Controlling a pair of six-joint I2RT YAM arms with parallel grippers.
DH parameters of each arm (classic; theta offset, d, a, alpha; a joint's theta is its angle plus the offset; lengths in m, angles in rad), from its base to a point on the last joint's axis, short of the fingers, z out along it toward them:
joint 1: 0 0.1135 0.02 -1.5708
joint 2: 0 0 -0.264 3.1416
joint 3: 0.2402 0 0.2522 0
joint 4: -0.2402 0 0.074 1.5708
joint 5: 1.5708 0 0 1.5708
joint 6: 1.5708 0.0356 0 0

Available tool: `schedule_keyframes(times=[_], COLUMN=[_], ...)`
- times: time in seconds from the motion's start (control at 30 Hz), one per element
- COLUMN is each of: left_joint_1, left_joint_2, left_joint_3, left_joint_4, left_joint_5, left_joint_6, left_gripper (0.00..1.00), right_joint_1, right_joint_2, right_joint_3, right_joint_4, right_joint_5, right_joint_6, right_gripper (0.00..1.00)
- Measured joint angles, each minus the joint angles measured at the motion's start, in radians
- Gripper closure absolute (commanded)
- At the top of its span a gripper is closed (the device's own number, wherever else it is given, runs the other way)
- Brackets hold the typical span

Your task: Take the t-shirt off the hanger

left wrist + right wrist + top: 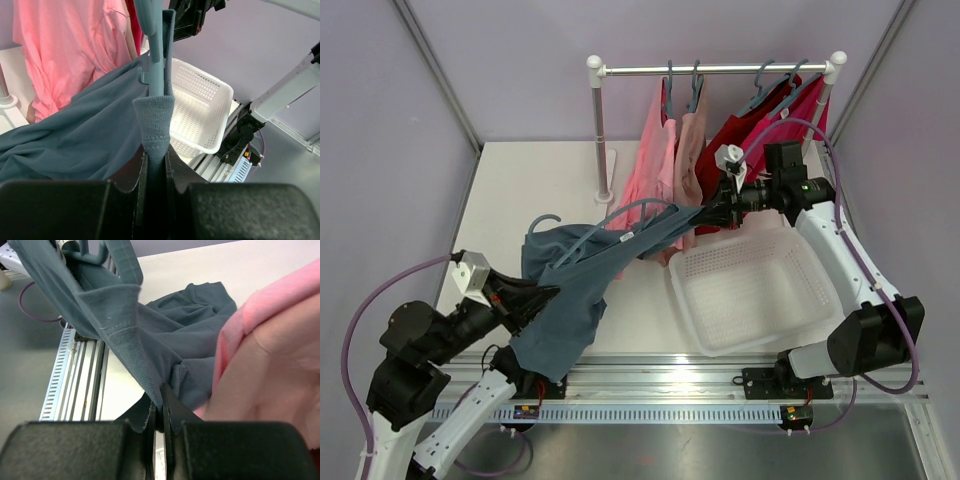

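Note:
A slate-blue t-shirt (570, 290) is stretched across the table between my two grippers, with a teal hanger (610, 222) still inside it. My left gripper (546, 295) is shut on the t-shirt collar (154, 120) and on the hanger's arm (156, 40) inside it. My right gripper (710, 213) is shut on the t-shirt's edge (150, 375), pulling it taut toward the rack. The hanger hook (546, 219) sticks out over the table on the left.
A white perforated basket (755, 290) sits at the right on the table. A rack (715, 70) at the back holds pink (655, 165), beige and red (760, 130) garments on hangers, right behind my right gripper. The rack's left post (600, 130) stands mid-table.

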Motion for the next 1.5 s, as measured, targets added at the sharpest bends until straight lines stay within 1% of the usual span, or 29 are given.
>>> schedule_keyframes(times=[0.13,0.4,0.5,0.6,0.7,0.77,0.8,0.83,0.93,0.97,1.07,1.2,1.3,1.4,1.5], left_joint_1=[0.0,0.0,0.0,0.0,0.0,0.0,0.0,0.0,0.0,0.0,0.0,0.0,0.0,0.0,0.0], left_joint_2=[-0.021,-0.065,-0.066,-0.052,0.0,0.05,0.075,0.097,0.138,0.145,0.158,0.158,0.164,0.208,0.301], left_joint_3=[0.005,0.015,-0.009,-0.064,-0.117,-0.14,-0.149,-0.158,-0.18,-0.183,-0.193,-0.196,-0.196,-0.193,-0.177], left_joint_4=[-0.015,-0.016,0.042,0.135,0.233,0.288,0.309,0.332,0.37,0.376,0.405,0.425,0.447,0.468,0.476], left_joint_5=[-0.024,-0.047,-0.063,-0.08,-0.095,-0.102,-0.104,-0.105,-0.098,-0.093,-0.059,-0.01,0.017,0.048,0.095], left_joint_6=[0.008,-0.009,-0.031,-0.054,-0.073,-0.079,-0.08,-0.08,-0.078,-0.077,-0.066,-0.052,-0.04,-0.022,0.012], left_gripper=[1.0,1.0,1.0,1.0,1.0,1.0,1.0,1.0,1.0,1.0,1.0,1.0,1.0,1.0,1.0], right_joint_1=[-0.032,-0.029,0.012,0.097,0.19,0.21,0.21,0.208,0.204,0.204,0.204,0.204,0.195,0.134,0.057], right_joint_2=[-0.022,-0.02,-0.005,0.024,0.058,0.065,0.064,0.064,0.06,0.056,0.027,-0.042,-0.094,-0.112,-0.127], right_joint_3=[-0.029,-0.095,-0.105,-0.102,-0.097,-0.097,-0.097,-0.097,-0.098,-0.098,-0.098,-0.079,-0.015,0.123,0.277], right_joint_4=[0.071,0.128,0.138,0.135,0.119,0.108,0.104,0.103,0.081,0.066,-0.007,-0.133,-0.254,-0.416,-0.511], right_joint_5=[-0.01,-0.049,-0.026,0.04,0.103,0.142,0.163,0.177,0.229,0.242,0.267,0.3,0.328,0.327,0.324], right_joint_6=[0.078,0.151,0.151,0.125,0.103,0.087,0.078,0.07,0.029,0.006,-0.071,-0.181,-0.264,-0.358,-0.433], right_gripper=[1.0,1.0,1.0,1.0,1.0,0.94,0.88,0.74,0.56,0.47,0.36,0.32,0.32,0.31,0.3])
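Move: My right hand already pinches the edge of the grey-blue t-shirt; the hanger's free end, still inside the t-shirt, lies about 6 cm to its left, 1 cm ahead and 3 cm above. The peach shirt hangs some 7 cm ahead and 2 cm left of that hand, the pink shirt about 8 cm ahead and 8 cm left. My left hand still grips the hanger's near end through the t-shirt; that free end is roughly 10 cm ahead, 15 cm right and 2 cm above it. I draw the cloth down with my right hand, about 7 cm, and left past the hanger's free end, then open the fingers, let go, and lift away some 11 cm while moving right, fingertips tipping down. My left hand keeps its grip, easing slightly back and left, then carrying the hanger forward and right, ending about 8 cm farther out and 6 cm right. ##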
